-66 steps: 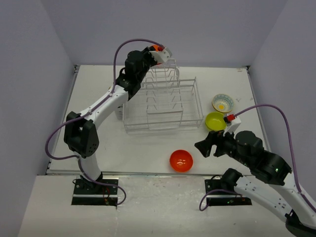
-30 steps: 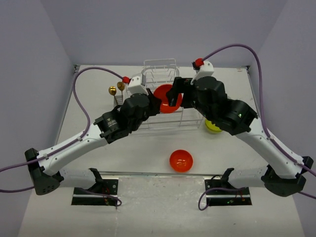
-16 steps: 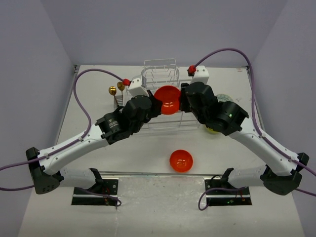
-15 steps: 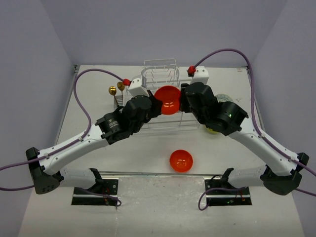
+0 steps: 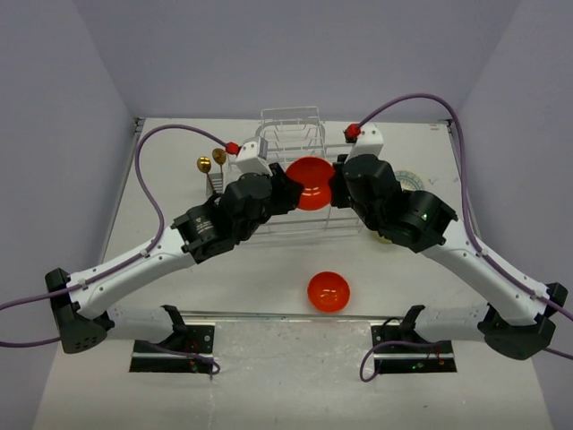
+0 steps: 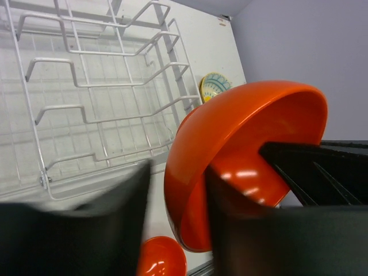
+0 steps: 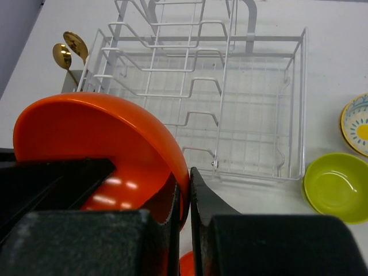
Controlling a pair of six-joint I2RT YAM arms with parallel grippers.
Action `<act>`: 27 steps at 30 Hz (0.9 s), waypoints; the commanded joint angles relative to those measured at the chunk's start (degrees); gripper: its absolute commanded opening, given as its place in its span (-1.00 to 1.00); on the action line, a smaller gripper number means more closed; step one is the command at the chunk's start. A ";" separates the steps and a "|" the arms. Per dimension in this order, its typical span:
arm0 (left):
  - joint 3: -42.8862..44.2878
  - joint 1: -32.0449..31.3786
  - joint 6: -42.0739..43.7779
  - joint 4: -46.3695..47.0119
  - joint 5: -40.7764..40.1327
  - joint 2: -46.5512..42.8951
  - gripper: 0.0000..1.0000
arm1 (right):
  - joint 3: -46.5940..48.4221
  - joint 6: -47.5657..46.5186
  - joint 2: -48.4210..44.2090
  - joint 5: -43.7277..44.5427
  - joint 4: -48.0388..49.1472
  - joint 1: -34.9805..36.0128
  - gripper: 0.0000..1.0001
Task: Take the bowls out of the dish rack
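A glossy orange bowl (image 5: pixel 311 177) hangs above the white wire dish rack (image 5: pixel 291 125), between my two grippers. My right gripper (image 7: pixel 188 172) is shut on its rim, one finger inside and one outside. My left gripper (image 6: pixel 177 172) straddles the opposite rim and is slightly open. Its inner finger lies against the bowl (image 6: pixel 241 126), and a thin gap shows beside the outer finger. In the wrist views the dish rack (image 7: pixel 241 115) holds no bowls. A second orange bowl (image 5: pixel 328 291) sits on the table in front.
A lime-green bowl (image 7: pixel 336 187) and a pale patterned bowl (image 7: pixel 357 123) rest on the table right of the rack. Two gold spoons (image 5: pixel 211 161) stand at the rack's left end. Both arms arch over the rack's front edge.
My right gripper, open beside the orange bowl a second ago, has shut on its rim. The bowl has shifted slightly right. My left jaws have eased apart a little.
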 commanded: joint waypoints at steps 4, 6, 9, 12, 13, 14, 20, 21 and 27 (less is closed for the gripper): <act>7.18 -0.38 5.73 -0.56 -1.87 -2.64 1.00 | -2.18 5.22 -7.42 -0.64 -1.95 -2.21 -1.00; 9.57 -0.38 9.68 -6.54 -5.03 -3.86 1.00 | -4.90 5.76 -10.24 -4.67 -5.10 -5.27 -1.00; 9.58 -0.38 14.61 -9.90 -6.62 -9.47 1.00 | -10.44 5.06 -16.30 -13.96 -8.54 -11.06 -1.00; 6.69 -0.38 17.17 -12.80 -10.30 -16.67 1.00 | -15.71 4.18 -18.86 -21.53 -13.11 -12.41 -1.00; 5.37 -0.38 17.69 -13.86 -11.36 -18.18 1.00 | -17.12 4.00 -18.95 -23.65 -13.90 -12.41 -1.00; 4.66 -0.38 18.31 -15.00 -12.50 -19.68 1.00 | -20.00 3.39 -18.95 -26.02 -14.35 -12.49 -1.00; -2.54 -0.38 22.43 -16.69 -12.35 -28.91 1.00 | -30.12 2.51 -19.92 -37.02 -11.02 -12.41 -1.00; -3.25 -0.38 22.97 -16.86 -11.56 -30.05 1.00 | -31.10 2.33 -19.66 -37.56 -10.92 -12.41 -1.00; -9.31 -0.38 25.25 -17.83 -12.25 -32.61 1.00 | -36.63 3.12 -14.39 -36.85 -8.12 -12.41 -1.00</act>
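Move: The orange bowl is held between the two grippers, its middle about 5 cm to the left of the right hand and 5 cm to the right of the left hand. From the right hand, the orange bowl on the table lies some 13 cm back, 2 cm right and 32 cm down; the green bowl 8 cm ahead, 20 cm right and as low; the dish rack's middle 15 cm ahead, 9 cm left, 28 cm down. From the left hand the table bowl is 13 cm back, 12 cm right and 30 cm down. The held orange bowl passes wholly to the right hand: the left fingers open wide off its rim and that hand backs away some 17 cm to the left, rising, then sinking partway. Keeping its pinch, the right hand draws the bowl off rightward, then carries it back and about 20 cm down towards the orange bowl on the table, tipping the fingers down by roughly 40 degrees. ##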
